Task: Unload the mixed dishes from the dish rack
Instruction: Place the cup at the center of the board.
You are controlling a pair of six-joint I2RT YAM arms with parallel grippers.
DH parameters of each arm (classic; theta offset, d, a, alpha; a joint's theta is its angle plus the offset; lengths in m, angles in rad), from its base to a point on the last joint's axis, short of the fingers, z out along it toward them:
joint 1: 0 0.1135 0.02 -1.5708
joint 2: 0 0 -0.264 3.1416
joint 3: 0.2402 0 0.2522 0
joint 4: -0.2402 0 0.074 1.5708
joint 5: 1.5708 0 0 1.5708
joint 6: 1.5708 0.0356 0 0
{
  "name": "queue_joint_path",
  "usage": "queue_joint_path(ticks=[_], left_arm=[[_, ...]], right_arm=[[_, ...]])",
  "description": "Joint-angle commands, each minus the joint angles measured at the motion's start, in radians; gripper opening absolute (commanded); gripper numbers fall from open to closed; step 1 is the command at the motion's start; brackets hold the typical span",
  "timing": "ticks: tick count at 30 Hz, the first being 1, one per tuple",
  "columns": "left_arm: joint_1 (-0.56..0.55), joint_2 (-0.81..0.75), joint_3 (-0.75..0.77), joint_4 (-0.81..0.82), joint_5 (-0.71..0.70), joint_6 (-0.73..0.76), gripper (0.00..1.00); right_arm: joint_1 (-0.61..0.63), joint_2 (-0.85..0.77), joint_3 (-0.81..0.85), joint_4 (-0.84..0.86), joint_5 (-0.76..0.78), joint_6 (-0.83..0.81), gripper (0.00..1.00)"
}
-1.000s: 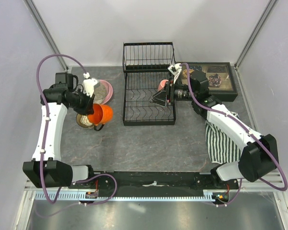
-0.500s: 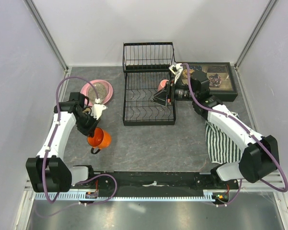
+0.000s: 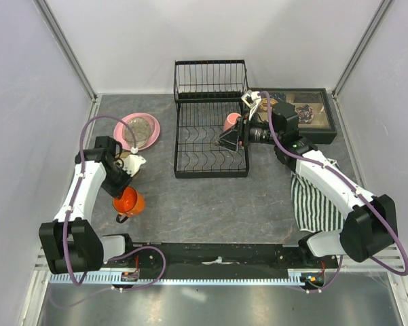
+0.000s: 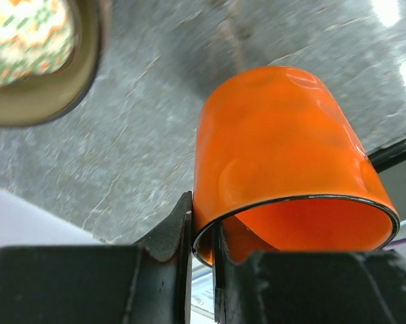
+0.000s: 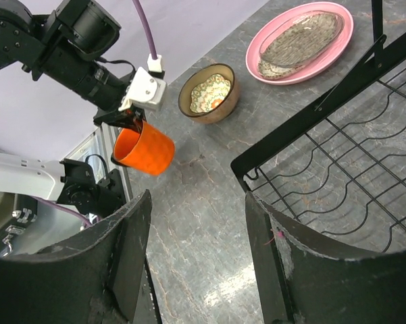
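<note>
My left gripper (image 4: 201, 229) is shut on the rim of the orange mug (image 4: 277, 148), one finger inside and one outside. The mug (image 3: 127, 202) hangs tilted low over the table's near left, handle down. The brown patterned bowl (image 5: 209, 92) sits just beyond it, with the grey speckled plate (image 3: 141, 127) stacked on the pink plate (image 3: 153, 130) further back. My right gripper (image 3: 225, 140) is open and empty over the flat basket of the black dish rack (image 3: 210, 174). A pink mug (image 3: 231, 121) stands in the rack behind its fingers, partly hidden.
A dark compartmented tray of trinkets (image 3: 302, 112) stands right of the rack. A striped cloth (image 3: 316, 200) lies under the right arm. The rack's upright slotted back (image 3: 210, 80) stands against the rear wall. Side walls close in on both sides.
The left arm has carried the orange mug from beside the plates toward the near left and lower. The right gripper has barely moved.
</note>
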Motion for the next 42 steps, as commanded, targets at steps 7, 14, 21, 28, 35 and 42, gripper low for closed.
queue_joint_path(ticks=[7,14,21,28,35,42], left_arm=[[0.166,0.009,0.03,0.032,-0.027,0.125,0.02],[0.268,0.04,-0.002,0.063,-0.02,0.188,0.02],[0.337,0.095,-0.008,0.112,-0.036,0.216,0.02],[0.345,0.154,-0.011,0.147,-0.053,0.211,0.02],[0.349,0.184,-0.031,0.192,-0.08,0.211,0.02],[0.352,0.212,-0.028,0.198,-0.077,0.205,0.04]], right_arm=[[-0.003,-0.04,-0.009,0.045,-0.005,-0.008,0.66],[-0.003,-0.039,-0.01,0.048,-0.008,-0.005,0.66],[-0.005,-0.035,-0.009,0.054,-0.013,0.003,0.66],[-0.005,-0.039,-0.01,0.051,-0.01,-0.003,0.66],[-0.003,-0.037,-0.01,0.05,-0.005,-0.005,0.66],[-0.003,-0.042,-0.015,0.045,-0.004,-0.012,0.66]])
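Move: The left hand has the orange cup pinched at the rim; the bare table it takes the cup to lies about 9 cm to its left, 1 cm ahead and roughly 12 cm below. The bowl stands some 15 cm ahead and 1 cm to the right of that hand, the pink plate about 29 cm ahead and 6 cm right, both around 11 cm below it. From the right hand, the spot is roughly 50 cm left, 10 cm back and 31 cm below. The left arm carries the orange cup about 9 cm to the left across the bare table on the robot's side of the bowl, almost level at first, then sinking some 4 cm towards the table over the second half as the sideways travel dies out. The wrist swings about 10 degrees counter-clockwise, the fingers keep pointing down, and they stay closed on the cup's rim throughout. ##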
